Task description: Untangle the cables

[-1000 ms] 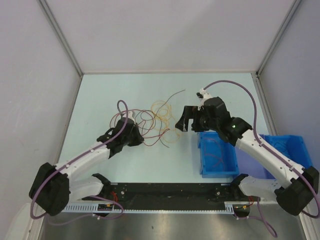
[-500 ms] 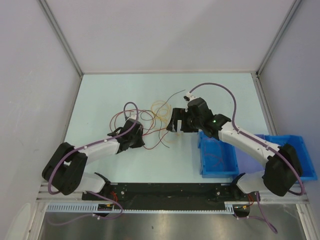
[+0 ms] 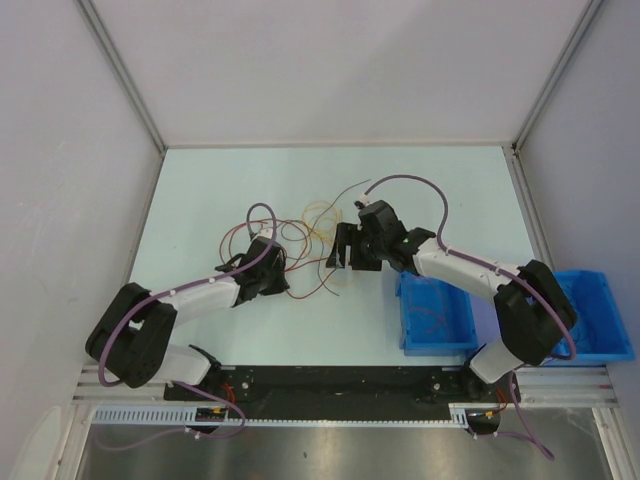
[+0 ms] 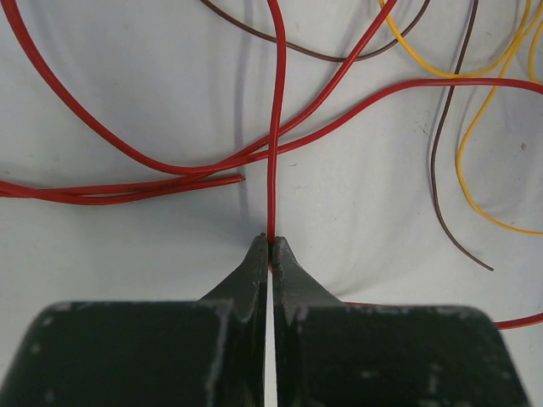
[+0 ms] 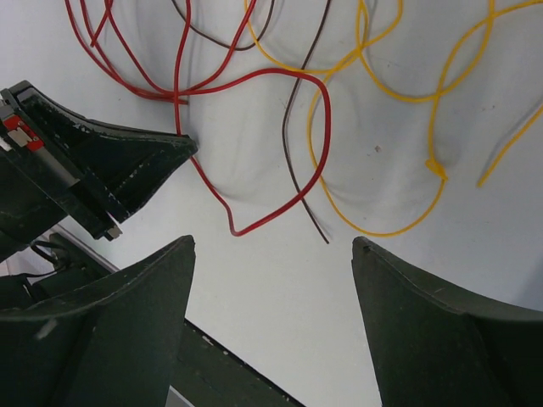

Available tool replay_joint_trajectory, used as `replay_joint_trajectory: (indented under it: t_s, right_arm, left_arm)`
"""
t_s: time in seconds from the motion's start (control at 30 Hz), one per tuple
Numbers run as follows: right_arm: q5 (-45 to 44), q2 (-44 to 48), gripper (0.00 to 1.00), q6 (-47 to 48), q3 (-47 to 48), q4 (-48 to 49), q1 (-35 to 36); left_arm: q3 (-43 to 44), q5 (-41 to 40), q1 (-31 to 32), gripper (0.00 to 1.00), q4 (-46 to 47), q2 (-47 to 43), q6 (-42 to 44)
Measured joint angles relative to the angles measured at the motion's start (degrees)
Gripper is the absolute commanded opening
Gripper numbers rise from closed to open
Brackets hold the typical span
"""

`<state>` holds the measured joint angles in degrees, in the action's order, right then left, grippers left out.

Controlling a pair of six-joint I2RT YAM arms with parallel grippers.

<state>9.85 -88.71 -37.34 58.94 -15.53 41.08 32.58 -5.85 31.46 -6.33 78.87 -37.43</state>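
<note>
The cables (image 3: 318, 222) lie in a loose tangle of red, yellow and brown strands at mid-table. My left gripper (image 3: 280, 282) rests at the tangle's left edge. In the left wrist view its tips (image 4: 270, 242) are shut on a red cable (image 4: 273, 127) that runs straight away from them. My right gripper (image 3: 336, 255) hovers over the tangle's right side. Its jaws (image 5: 273, 246) stand open with only bare table between them. Just beyond them lie a red cable's bend (image 5: 314, 161), a brown end (image 5: 293, 161) and a yellow loop (image 5: 424, 203).
A blue bin (image 3: 435, 315) holding a few thin wires sits right of the tangle, with a second blue bin (image 3: 590, 310) further right. Grey walls close in the table's left, back and right. The black base rail (image 3: 330, 380) runs along the near edge.
My right gripper has moved left over the tangle and its jaws have narrowed a little. The left gripper moved down, still shut on the red cable.
</note>
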Motion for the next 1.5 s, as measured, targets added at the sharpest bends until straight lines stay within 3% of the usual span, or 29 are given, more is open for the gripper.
replay_joint_trajectory:
  t_s: [0.73,0.93,1.17,1.5]
  right_arm:
    - [1.2,-8.7,0.58,-3.2,0.2,3.5,0.0]
    - [1.2,-10.1,0.41,-3.2,0.9,3.7,0.0]
    - [1.0,-10.1,0.00,-3.4,1.1,3.9,0.0]
    - [-0.4,-7.0,0.00,-3.5,1.3,2.5,1.4]
  left_arm:
    - [0.0,0.0,-0.1,0.01,1.2,0.0,0.3]
    - [0.0,0.0,-0.1,0.00,1.2,0.0,0.3]
    - [0.0,0.0,-0.1,0.00,1.2,0.0,0.3]
    - [0.0,0.2,-0.1,0.02,1.4,0.0,0.4]
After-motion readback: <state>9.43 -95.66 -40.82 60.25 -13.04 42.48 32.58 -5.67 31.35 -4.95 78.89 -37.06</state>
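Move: The right bend of the red cable arches just under the open right hand, about 5 cm below it and 1 cm each ahead and to its left. On the table some 9 cm below this hand, the dark cable's free end lies 2 cm back and 1 cm left, the yellow cable's near bend 1 cm ahead and 1 cm right. From the left hand, already pinching the red cable, that red bend is about 11 cm right, 2 cm ahead and 3 cm higher. The right hand sinks about 5 cm onto the raised right bend of the red cable, drifting a little over 1 cm left and tipping slightly, while its wide fingers first narrow slowly and then snap shut at the bottom to pinch the strand just above the dark cable's end. With the fingers shut it starts back up, some 2 cm by the end, as the left hand stays practically still and keeps its pinch on the same red cable. ##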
